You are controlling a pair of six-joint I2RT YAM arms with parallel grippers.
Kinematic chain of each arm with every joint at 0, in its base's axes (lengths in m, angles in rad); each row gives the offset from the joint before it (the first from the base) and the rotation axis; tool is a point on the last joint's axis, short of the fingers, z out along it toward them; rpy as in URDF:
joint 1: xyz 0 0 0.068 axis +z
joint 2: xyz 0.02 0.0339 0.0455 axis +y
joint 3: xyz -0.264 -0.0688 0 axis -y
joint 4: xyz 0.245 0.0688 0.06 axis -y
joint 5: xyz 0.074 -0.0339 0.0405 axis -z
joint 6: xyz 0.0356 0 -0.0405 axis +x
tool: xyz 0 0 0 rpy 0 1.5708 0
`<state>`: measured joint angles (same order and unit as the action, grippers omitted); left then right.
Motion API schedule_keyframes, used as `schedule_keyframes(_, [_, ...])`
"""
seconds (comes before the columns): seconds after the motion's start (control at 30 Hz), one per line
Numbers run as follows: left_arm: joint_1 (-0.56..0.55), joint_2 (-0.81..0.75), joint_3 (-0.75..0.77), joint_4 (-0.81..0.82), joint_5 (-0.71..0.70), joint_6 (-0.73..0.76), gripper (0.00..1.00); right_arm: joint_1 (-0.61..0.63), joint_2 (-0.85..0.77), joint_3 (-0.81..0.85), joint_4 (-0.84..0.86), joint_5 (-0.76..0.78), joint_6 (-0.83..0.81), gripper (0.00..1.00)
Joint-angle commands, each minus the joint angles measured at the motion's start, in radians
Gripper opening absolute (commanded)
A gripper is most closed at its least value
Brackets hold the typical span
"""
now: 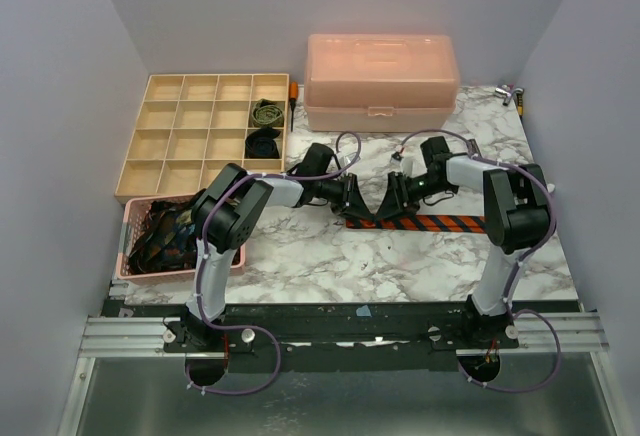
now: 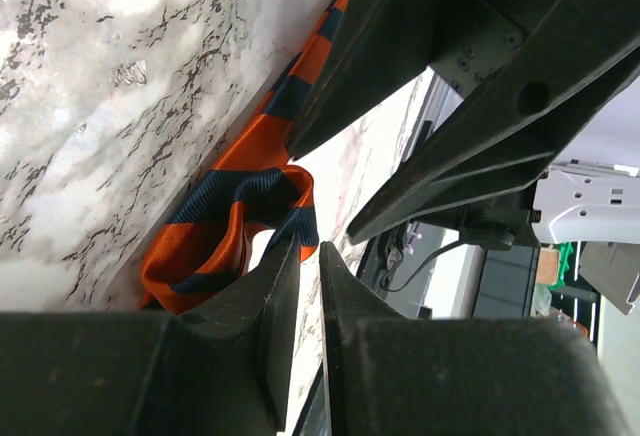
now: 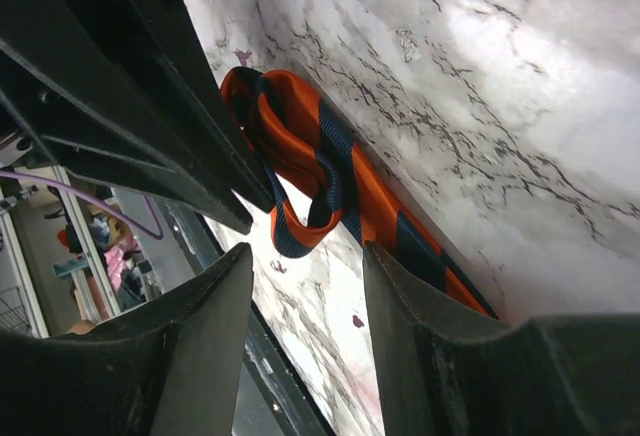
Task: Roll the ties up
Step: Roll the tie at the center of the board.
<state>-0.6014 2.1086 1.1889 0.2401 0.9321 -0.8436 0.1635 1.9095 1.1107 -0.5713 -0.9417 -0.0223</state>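
An orange-and-navy striped tie [image 1: 440, 223] lies flat along the marble table [image 1: 300, 256]. Its left end is curled into a loose loop [image 2: 240, 221], which the right wrist view also shows [image 3: 300, 171]. My left gripper [image 2: 309, 254] sits right at that loop, its jaws a narrow slit apart with only marble showing between them. From the other side, my right gripper [image 3: 307, 248] faces the loop, about half open with nothing between its fingers. From above, the two grippers [image 1: 352, 204] [image 1: 392, 201] meet tip to tip over the tie's end.
A wooden compartment tray [image 1: 180, 136] at back left holds an olive rolled tie [image 1: 266, 113] and a dark one [image 1: 262, 143]. A pink basket [image 1: 130, 246] of loose ties stands at near left. A pink lidded box [image 1: 380, 81] stands at the back.
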Motion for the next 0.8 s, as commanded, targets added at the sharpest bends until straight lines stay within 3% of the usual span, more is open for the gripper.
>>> schedule_keyframes(0.0, [0.003, 0.016, 0.002, 0.036, 0.027, -0.012, 0.15, 0.026, 0.035, 0.009, 0.045, 0.040, 0.020, 0.50])
schedule_keyframes(0.13, [0.005, 0.022, 0.005, 0.034, 0.023, -0.015, 0.14, 0.045, 0.059, 0.005, 0.071, 0.046, 0.053, 0.43])
schedule_keyframes(0.3, [0.009, -0.015, -0.010, 0.044, 0.034, 0.018, 0.16, 0.050, 0.061, 0.008, 0.072, 0.077, 0.051, 0.21])
schedule_keyframes(0.37, [0.010, -0.089, -0.023, -0.037, -0.002, 0.151, 0.28, 0.050, 0.052, 0.012, 0.060, 0.086, 0.040, 0.15])
schedule_keyframes(0.47, [0.009, -0.220, -0.044, -0.181, -0.071, 0.415, 0.58, 0.051, 0.056, 0.024, 0.035, 0.087, 0.033, 0.12])
schedule_keyframes(0.57, [0.005, -0.322, -0.077, -0.294, -0.155, 0.636, 0.77, 0.050, 0.070, 0.034, 0.011, 0.079, -0.005, 0.10])
schedule_keyframes(0.77, [-0.066, -0.441, -0.137, -0.391, -0.352, 0.981, 0.85, 0.050, 0.086, 0.032, -0.015, 0.072, -0.038, 0.09])
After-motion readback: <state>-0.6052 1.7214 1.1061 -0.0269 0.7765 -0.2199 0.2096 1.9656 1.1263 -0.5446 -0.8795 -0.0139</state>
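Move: The tie's folded end is still between the left fingertips, its middle some 2 cm left of that hand, 1 cm ahead and 2 cm below. From the open right hand it lies about 4 cm left, 1 cm ahead and 2 cm below. The flat strip's middle lies some 11 cm to the right of the right hand, level fore and aft and 3 cm below; the pink case stands roughly 27 cm ahead of it, about level sideways. While the left hand holds the tie's folded end still, the right hand sinks about 2 cm, easing a centimetre left onto the fold, and closes from half open to pinch its near end against the flat strip's side of the bundle. Once the right fingers have shut, the left hand opens wide and comes free, rising about 7 cm and backing some 4 cm to its left as it rolls nearly 40 degrees about its fingers' line, front side up, while the right keeps its pinch close to the table. ##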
